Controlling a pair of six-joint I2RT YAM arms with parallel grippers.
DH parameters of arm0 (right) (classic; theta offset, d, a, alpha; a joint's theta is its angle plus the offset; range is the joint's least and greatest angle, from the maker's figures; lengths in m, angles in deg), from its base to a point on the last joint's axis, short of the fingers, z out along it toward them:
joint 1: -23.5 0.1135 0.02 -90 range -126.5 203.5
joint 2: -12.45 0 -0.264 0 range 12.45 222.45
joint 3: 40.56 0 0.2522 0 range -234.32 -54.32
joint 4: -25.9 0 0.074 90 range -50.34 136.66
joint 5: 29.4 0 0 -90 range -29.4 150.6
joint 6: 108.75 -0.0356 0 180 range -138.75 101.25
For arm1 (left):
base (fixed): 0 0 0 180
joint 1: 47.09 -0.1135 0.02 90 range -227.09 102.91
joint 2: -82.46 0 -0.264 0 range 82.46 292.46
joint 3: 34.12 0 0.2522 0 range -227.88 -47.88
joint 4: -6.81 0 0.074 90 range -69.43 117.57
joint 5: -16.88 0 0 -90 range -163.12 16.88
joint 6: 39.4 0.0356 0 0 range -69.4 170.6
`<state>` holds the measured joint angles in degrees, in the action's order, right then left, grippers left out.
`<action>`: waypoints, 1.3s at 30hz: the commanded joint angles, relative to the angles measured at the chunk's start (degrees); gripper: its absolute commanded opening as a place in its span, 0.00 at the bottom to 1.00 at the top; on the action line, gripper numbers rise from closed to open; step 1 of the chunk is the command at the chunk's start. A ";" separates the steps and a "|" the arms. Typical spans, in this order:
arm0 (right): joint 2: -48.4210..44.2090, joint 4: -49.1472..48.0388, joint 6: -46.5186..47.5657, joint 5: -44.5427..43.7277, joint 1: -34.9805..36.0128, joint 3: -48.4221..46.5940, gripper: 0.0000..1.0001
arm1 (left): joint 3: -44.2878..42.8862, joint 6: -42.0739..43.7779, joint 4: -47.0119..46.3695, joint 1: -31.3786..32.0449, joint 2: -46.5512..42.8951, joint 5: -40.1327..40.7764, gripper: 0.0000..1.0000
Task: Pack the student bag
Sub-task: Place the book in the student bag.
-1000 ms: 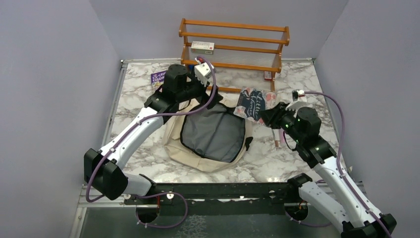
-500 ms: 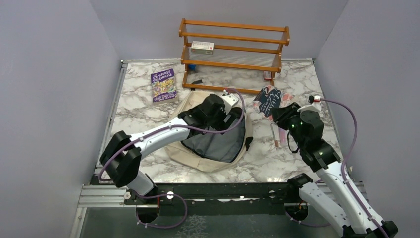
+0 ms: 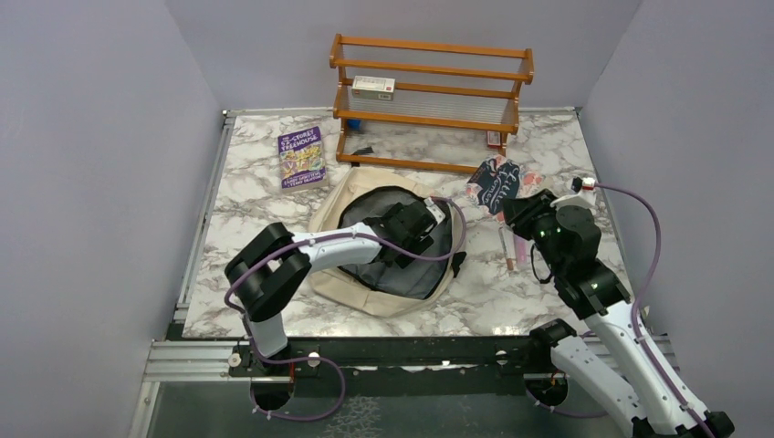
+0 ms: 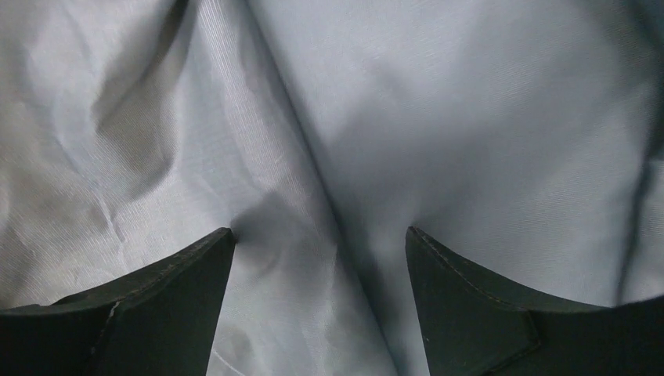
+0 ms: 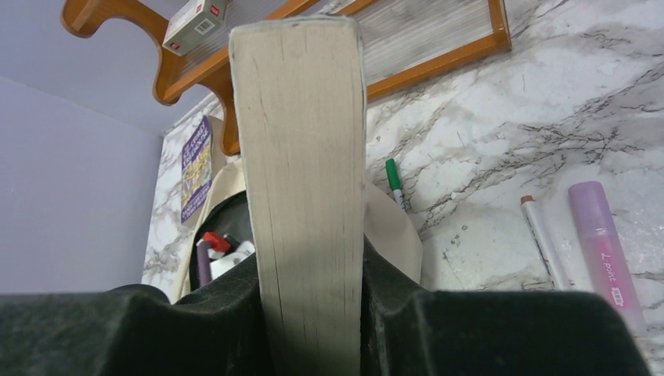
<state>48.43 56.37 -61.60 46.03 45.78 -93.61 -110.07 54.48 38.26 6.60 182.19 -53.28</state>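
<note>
The student bag lies open in the middle of the table, cream canvas around a dark grey lining. My left gripper is down inside that opening. In the left wrist view the left gripper is open, its black fingers spread over a fold of the lining and holding nothing. My right gripper hovers just right of the bag, shut on a thick dark-covered book. The book's page edges stand clamped between the right gripper's jaws, and the bag's rim shows behind them.
A wooden shelf stands at the back with a small box on it. A purple book lies at the back left. A pink marker, a thin pen and a green marker lie right of the bag.
My left arm has swung from the back left near the shelf down into the bag's opening, uncovering the purple book. The right gripper has carried its book slightly right.
</note>
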 commanded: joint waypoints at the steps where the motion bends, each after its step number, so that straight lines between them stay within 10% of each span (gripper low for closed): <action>1: -1.60 -3.26 0.26 -1.22 -0.05 -1.14 0.00 | -2.46 0.20 3.62 0.54 3.10 5.98 0.80; 26: 0.70 0.62 -4.81 -7.27 -0.05 -3.50 0.01 | -11.28 -3.66 9.29 0.45 2.76 4.33 0.01; 39: 3.44 -8.73 -3.03 7.90 -0.05 -4.56 0.01 | -10.23 -8.47 4.37 -9.00 -5.64 -16.72 0.00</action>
<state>51.17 58.58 -64.77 45.31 45.76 -96.36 -121.04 49.14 47.68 1.14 182.12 -60.98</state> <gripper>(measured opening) 0.305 0.011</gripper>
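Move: A fold of the student bag's grey lining lies almost between the left hand's open fingers, about 1 cm ahead, 1 cm left and 2 cm below. From that hand, the bag mouth's right rim is some 12 cm right and 1 cm ahead; its far rim is roughly 14 cm ahead and 3 cm left. From the right hand, already holding the book, the lining fold is about 24 cm left, 2 cm ahead and 22 cm down. Easing about 1.5 cm left and slightly down into the bag, the left hand closes its wide-open fingers fully, pinching the lining fold, then pulls it up about 5 cm, drawing rightward and a little forward. The right hand keeps its grip on the book, dipping some 2 cm with a slight shift right before coming back up. ##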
